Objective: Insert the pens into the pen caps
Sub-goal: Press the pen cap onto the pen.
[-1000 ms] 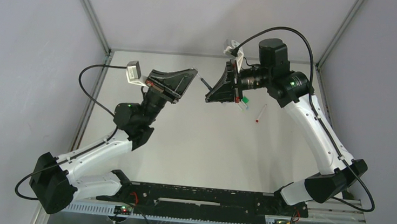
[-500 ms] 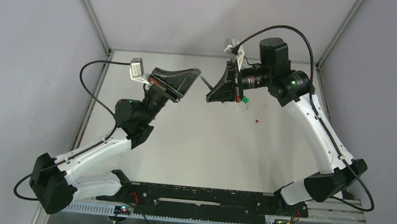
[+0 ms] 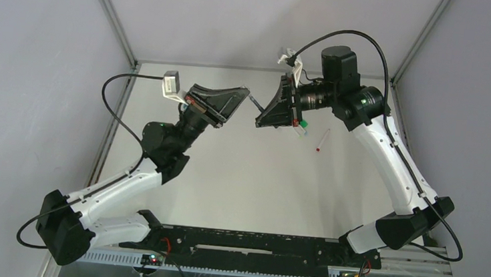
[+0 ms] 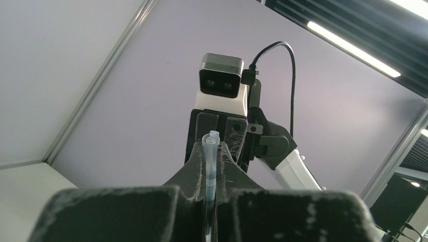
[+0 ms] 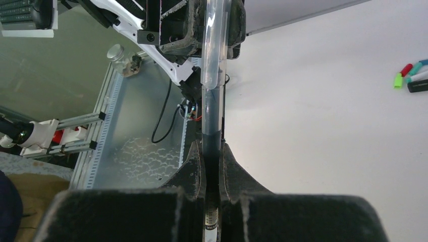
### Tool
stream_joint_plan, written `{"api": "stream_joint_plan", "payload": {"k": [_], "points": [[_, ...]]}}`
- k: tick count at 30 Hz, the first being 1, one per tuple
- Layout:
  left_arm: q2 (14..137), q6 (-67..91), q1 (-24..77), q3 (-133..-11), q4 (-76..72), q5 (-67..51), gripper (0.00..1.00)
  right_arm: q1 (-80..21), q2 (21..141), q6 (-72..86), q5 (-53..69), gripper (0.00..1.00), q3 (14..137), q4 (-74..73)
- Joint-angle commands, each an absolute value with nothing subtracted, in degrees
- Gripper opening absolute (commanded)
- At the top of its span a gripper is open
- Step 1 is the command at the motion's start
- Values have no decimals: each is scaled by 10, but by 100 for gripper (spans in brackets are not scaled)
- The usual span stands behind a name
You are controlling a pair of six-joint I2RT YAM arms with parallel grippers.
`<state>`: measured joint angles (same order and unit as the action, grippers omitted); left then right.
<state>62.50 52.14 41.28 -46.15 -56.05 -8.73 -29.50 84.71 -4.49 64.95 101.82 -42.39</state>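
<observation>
My right gripper [image 5: 209,151] is shut on a thin dark pen [image 5: 210,116] that sticks straight out from its fingers. The pen's front end sits in the open end of a clear, bluish pen cap [image 5: 212,50]. My left gripper [image 4: 212,164] is shut on that pen cap [image 4: 210,151]. Seen from above, the left gripper [image 3: 241,94] and the right gripper [image 3: 263,114] face each other tip to tip above the far middle of the table, and a short stretch of the pen [image 3: 254,103] shows between them.
On the table under the right wrist lie a green cap [image 5: 398,80], a red cap [image 5: 406,69], a teal cap [image 5: 417,67] and a black marker [image 5: 418,86]. A red-tipped pen [image 3: 322,140] lies to the right of them. Grey walls close the table in at the back and sides.
The left arm has crept slightly right and away, toward the right gripper. The right arm has stayed put and both grips are unchanged.
</observation>
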Motion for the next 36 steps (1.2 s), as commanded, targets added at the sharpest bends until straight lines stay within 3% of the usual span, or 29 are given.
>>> {"api": "stream_joint_plan", "payload": {"k": [1, 9, 14, 19, 23, 27, 31, 36], "points": [[625, 542, 425, -446, -514, -174, 0, -295, 851, -26, 638, 0, 1052, -354], [642, 527, 450, -480, -404, -187, 0, -305, 859, -17, 589, 0, 1074, -340], [639, 516, 472, -485, -283, -192, 0, -273, 874, 96, 632, 0, 1074, -225], [658, 533, 483, -490, -251, -218, 0, -299, 886, 4, 552, 0, 1118, -283], [668, 531, 487, -500, -247, -230, 0, -297, 895, 23, 577, 0, 1108, -266], [625, 542, 478, -461, -282, -168, 0, -291, 881, 2, 600, 0, 1074, -287], [567, 558, 457, -430, -320, -104, 18, -279, 860, -31, 631, 0, 1014, -314], [498, 542, 446, -420, -309, -39, 55, -276, 829, -93, 637, 0, 929, -361]]}}
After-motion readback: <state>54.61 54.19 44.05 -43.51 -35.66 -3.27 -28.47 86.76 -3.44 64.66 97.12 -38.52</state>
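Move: The left hand holds the pen cap over the tip of the pen; the pen's middle, in the right hand, lies about 5 cm below the left hand, 3 cm to its right and 2 cm back. From the right hand the cap is roughly 6 cm up, 3 cm left and 2 cm ahead. Some 45 cm below the left hand on the table, a green cap lies 28 cm ahead and 20 cm right, and a red-tipped pen 22 cm ahead and 26 cm right. Forward by about 2.5 cm, tipping down slightly, the left hand works the cap against the pen, while the right hand, keeping its grip on the pen, shifts a couple of centimetres forward and up. The left fingers then open and let go of the cap, and the left hand draws back and drops some 5 cm; the right hand sinks about 4 cm with the pen. ##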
